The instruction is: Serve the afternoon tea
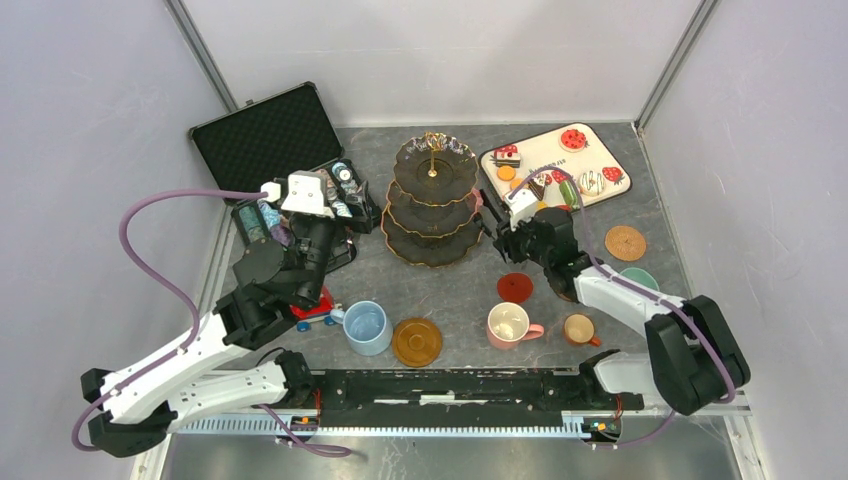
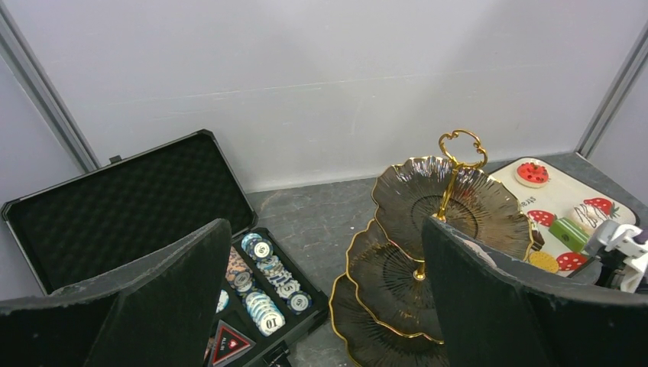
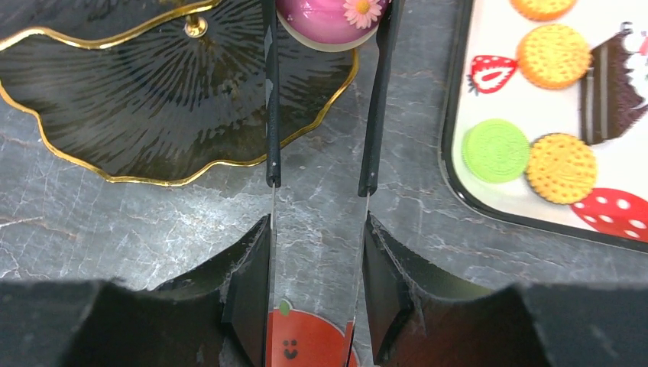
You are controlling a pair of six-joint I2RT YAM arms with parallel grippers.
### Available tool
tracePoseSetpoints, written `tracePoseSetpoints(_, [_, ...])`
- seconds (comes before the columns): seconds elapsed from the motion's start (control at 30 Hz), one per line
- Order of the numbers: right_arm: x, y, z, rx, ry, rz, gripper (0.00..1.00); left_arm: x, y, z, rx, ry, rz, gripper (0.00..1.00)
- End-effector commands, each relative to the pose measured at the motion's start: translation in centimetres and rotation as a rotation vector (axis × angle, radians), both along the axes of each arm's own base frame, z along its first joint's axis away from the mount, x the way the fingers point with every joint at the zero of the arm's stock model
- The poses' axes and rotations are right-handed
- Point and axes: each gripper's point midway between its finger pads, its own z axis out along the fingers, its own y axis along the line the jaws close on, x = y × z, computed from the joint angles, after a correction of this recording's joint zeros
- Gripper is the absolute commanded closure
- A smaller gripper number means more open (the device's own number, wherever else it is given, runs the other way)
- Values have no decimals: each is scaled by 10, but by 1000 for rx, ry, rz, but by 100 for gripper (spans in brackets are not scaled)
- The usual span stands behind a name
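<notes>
The dark three-tier gold-rimmed stand (image 1: 432,200) stands at the table's middle back, all its tiers bare. My right gripper (image 3: 315,229) is shut on a pair of black-tipped metal tongs (image 3: 272,115). The tong tips pinch a pink flower-topped treat (image 3: 328,19) over the right edge of the stand's lowest tier (image 3: 153,99). In the top view this gripper (image 1: 503,232) sits just right of the stand. My left gripper (image 2: 325,229) hangs open and holds nothing, above the poker chip case and left of the stand (image 2: 428,252). More treats lie on the cream tray (image 1: 545,150).
A blue mug (image 1: 366,327), a pink mug (image 1: 510,324), a small brown mug (image 1: 579,329) and a green mug (image 1: 637,278) stand near the front. A brown coaster (image 1: 417,341), a red one (image 1: 515,287) and a cork one (image 1: 625,242) lie between them. The open poker case (image 1: 270,130) and a red toy car (image 1: 315,312) sit at the left.
</notes>
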Motion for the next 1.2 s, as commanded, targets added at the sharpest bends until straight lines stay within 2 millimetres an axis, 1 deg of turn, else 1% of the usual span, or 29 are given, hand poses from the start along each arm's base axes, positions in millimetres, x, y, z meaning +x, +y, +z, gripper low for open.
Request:
tracePoseSetpoints(0.0, [17, 23, 22, 39, -72, 63, 84, 2, 0, 6, -28, -17, 18, 0])
tracePoseSetpoints(0.23, [22, 47, 15, 53, -54, 111, 82, 3, 0, 5, -25, -16, 19, 0])
tracePoseSetpoints(0.27, [23, 50, 16, 55, -60, 116, 82, 3, 0, 5, -25, -16, 19, 0])
tracePoseSetpoints(0.43, [31, 62, 16, 67, -65, 123, 79, 3, 0, 5, -26, -17, 17, 0])
tracePoseSetpoints(0.63, [41, 73, 10, 58, -57, 136, 78, 3, 0, 5, -22, -17, 19, 0])
tracePoseSetpoints(0.83, [46, 76, 6, 61, -59, 131, 74, 2, 1, 5, -23, -18, 19, 0])
tracePoseSetpoints(0.97, [45, 76, 2, 63, -51, 132, 68, 2, 1, 5, -25, -19, 19, 0])
tracePoseSetpoints(1.07, [44, 75, -2, 57, -44, 127, 60, 3, 0, 5, -22, -18, 18, 0])
tracePoseSetpoints(1.17, [43, 72, -2, 51, -47, 119, 57, 3, 0, 5, -21, -17, 19, 0])
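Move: The right hand already grips the tongs, with the pink donut between their tips. The stand's bottom tier is centred about 16 cm to its left, 6 ahead and 6 below; the middle tier sits over that, roughly 2 cm above hand height. The sweets tray lies some 20 cm ahead and 12 right, the red coaster 8 cm back and 2 right. From the idle left hand the bottom tier is about 15 cm ahead, 14 right, far below. The right hand carries the tonged donut about 6 cm left, easing forward and down, in over the bottom tier. ##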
